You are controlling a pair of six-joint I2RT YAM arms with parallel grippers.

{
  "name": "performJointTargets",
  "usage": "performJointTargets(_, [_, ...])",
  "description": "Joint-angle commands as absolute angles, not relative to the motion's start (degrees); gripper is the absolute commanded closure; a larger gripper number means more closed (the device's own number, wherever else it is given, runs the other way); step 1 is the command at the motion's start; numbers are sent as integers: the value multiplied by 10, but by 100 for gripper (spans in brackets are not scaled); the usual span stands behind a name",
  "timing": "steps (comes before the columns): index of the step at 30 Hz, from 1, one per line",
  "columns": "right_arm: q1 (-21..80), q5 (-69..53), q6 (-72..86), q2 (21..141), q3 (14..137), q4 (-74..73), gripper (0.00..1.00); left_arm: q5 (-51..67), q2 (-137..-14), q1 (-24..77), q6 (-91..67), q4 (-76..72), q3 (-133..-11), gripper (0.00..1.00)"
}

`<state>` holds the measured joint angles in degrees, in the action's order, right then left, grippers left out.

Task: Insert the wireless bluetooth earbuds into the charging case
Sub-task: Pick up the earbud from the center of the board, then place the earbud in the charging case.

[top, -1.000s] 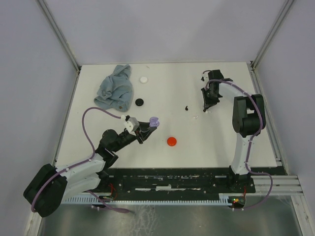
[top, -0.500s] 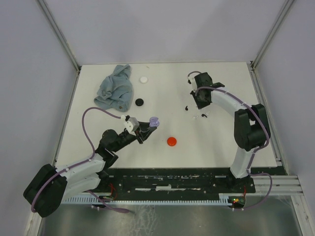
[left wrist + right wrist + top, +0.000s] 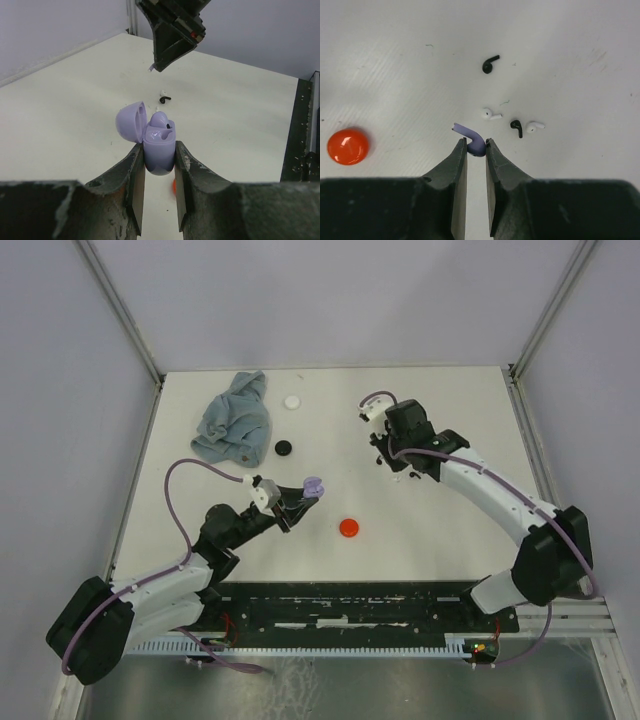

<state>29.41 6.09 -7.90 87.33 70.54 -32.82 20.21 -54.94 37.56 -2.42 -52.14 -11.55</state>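
My left gripper (image 3: 159, 159) is shut on the lavender charging case (image 3: 160, 142), held above the table with its lid (image 3: 130, 120) open; in the top view the case (image 3: 313, 486) sits left of centre. My right gripper (image 3: 476, 146) is shut on a lavender earbud (image 3: 471, 137), its stem pointing left, held above the table. In the top view this gripper (image 3: 384, 452) is right of the case. Two black earbuds (image 3: 490, 64) (image 3: 517, 126) and two white earbuds (image 3: 489, 114) (image 3: 535, 126) lie on the table beneath it.
A red disc (image 3: 349, 528) lies near the middle front and also shows in the right wrist view (image 3: 348, 146). A black disc (image 3: 284, 448) and a white disc (image 3: 291, 401) lie farther back. A crumpled blue-grey cloth (image 3: 235, 420) is at the back left.
My right arm has swung left from the right side toward the middle of the table. The left arm and the case have stayed put.
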Motion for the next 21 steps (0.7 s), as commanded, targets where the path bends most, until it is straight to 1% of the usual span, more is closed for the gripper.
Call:
performJointTargets(1, [336,57,-115,793,700,-309,84,234,-544,374,4,-571,-115,97])
performJointTargets(6, [398,53,-174,737,687,-309,84,276,-552,373,7,-577,-119,97])
performJointTargets(12, [501,70,-268,677,672,-289,84,315,-565,374,0,-587,-126,97])
performJointTargets(16, [576,112,-332,658,664,-275,85,331,-573,374,-4,-590,-132,97])
performJointTargets(21, [674,197,-413,672,673,-271,86,343,-580,374,-17,-599,-140,97])
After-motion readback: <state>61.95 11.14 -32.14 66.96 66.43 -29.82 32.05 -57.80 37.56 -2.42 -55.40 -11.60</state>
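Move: The purple earbud is already pinched in the right fingers; the open purple case it is going to, held by the left hand, lies about 10 cm back, 18 cm left and some 6 cm higher. The red disc is on the table 12 cm back and 8 cm left, a black earbud 7 cm straight ahead, both about 14 cm below. From the left hand, the held earbud is about 10 cm ahead, 18 cm right and 6 cm lower. The purple earbud, kept pinched in the right fingertips, is carried briskly back some 14 cm, left and up about as much, towards the open case, while the wrist swings about 45 degrees counter-clockwise and the fingertips tilt up. The left hand keeps its grip on the case, easing it back and a little right as it turns slightly clockwise. ##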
